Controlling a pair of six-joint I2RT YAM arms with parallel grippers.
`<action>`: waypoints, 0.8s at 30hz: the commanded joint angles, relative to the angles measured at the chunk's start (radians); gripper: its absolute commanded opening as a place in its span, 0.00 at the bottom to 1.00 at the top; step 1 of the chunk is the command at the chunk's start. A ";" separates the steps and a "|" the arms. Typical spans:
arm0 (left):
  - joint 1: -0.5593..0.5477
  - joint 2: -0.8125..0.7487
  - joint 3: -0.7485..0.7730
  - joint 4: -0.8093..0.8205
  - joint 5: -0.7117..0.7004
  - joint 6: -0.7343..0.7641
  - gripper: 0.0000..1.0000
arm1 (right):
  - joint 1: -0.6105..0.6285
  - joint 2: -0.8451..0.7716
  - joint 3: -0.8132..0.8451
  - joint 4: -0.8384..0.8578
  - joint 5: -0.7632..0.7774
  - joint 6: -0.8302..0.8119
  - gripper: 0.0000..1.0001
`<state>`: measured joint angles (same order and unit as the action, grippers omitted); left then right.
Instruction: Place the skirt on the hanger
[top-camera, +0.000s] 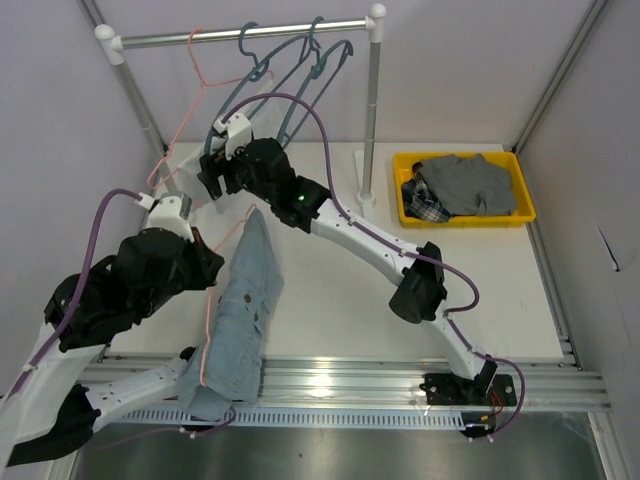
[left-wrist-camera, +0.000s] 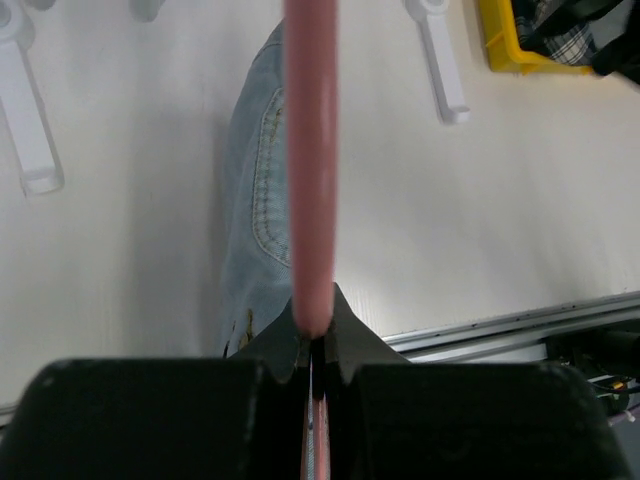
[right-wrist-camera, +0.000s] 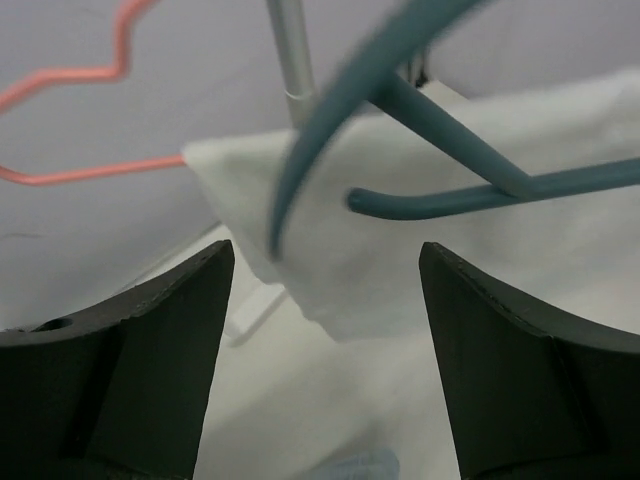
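Observation:
A light blue denim skirt (top-camera: 243, 305) is held up above the table on a pink hanger, its lower end in front of the front rail. It also shows under the hanger in the left wrist view (left-wrist-camera: 255, 200). The pink hanger (top-camera: 208, 300) runs along the skirt's left side. My left gripper (top-camera: 215, 268) is shut on the hanger's thin pink bar (left-wrist-camera: 310, 150), which sticks straight out from between the closed jaws (left-wrist-camera: 315, 335). My right gripper (top-camera: 212, 168) hovers at the back left below the clothes rail. It stands wide open with nothing between its fingers (right-wrist-camera: 325, 270).
A metal clothes rail (top-camera: 240, 37) crosses the back, with teal hangers (top-camera: 300, 80) (right-wrist-camera: 450, 195) and another pink hanger (top-camera: 197, 60) (right-wrist-camera: 70, 75) on it. Its post (top-camera: 372, 110) stands mid-table. A yellow bin (top-camera: 465, 221) of clothes (top-camera: 460, 185) sits at the back right.

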<state>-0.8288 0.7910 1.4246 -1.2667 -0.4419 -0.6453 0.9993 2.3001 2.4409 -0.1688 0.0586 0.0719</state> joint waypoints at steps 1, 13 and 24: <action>0.005 0.030 0.100 0.116 -0.030 0.033 0.00 | 0.002 -0.094 -0.014 -0.021 0.141 -0.047 0.80; 0.025 0.109 0.215 0.128 -0.070 0.114 0.00 | -0.011 -0.222 -0.203 0.023 0.267 -0.035 0.78; 0.416 0.175 0.211 0.224 0.236 0.272 0.00 | -0.064 -0.342 -0.312 0.017 0.313 0.022 0.78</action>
<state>-0.5053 0.9539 1.6058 -1.1683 -0.3515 -0.4484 0.9489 2.0544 2.1670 -0.1940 0.3286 0.0681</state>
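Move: The left hand, shut on the pink hanger carrying the denim skirt, has the rack's bar about 42 cm ahead, level sideways and some 26 cm higher; the skirt hangs about 12 cm below it, 6 back and 3 right. The open right hand has the left blue hanger's lower end roughly 3 cm ahead, level sideways and 2 cm above. From the right hand, the white skirt is about 10 cm ahead and 1 left, slightly below, and the bar 21 ahead, level sideways and 22 up. Keeping its pinch on the pink hanger, the left hand lifts the denim skirt about 5 cm while working forward some 6 cm towards the bar, the forward part quickening late with a swing of about 3 cm to the left and a slight counter-clockwise turn. Meanwhile the right hand, fingers staying wide open, draws about 10 cm to the right and a little forward, away from the left blue hanger's lower end, dipping a couple of centimetres before rising about 4 cm, and turns nearly 20 degrees clockwise. ##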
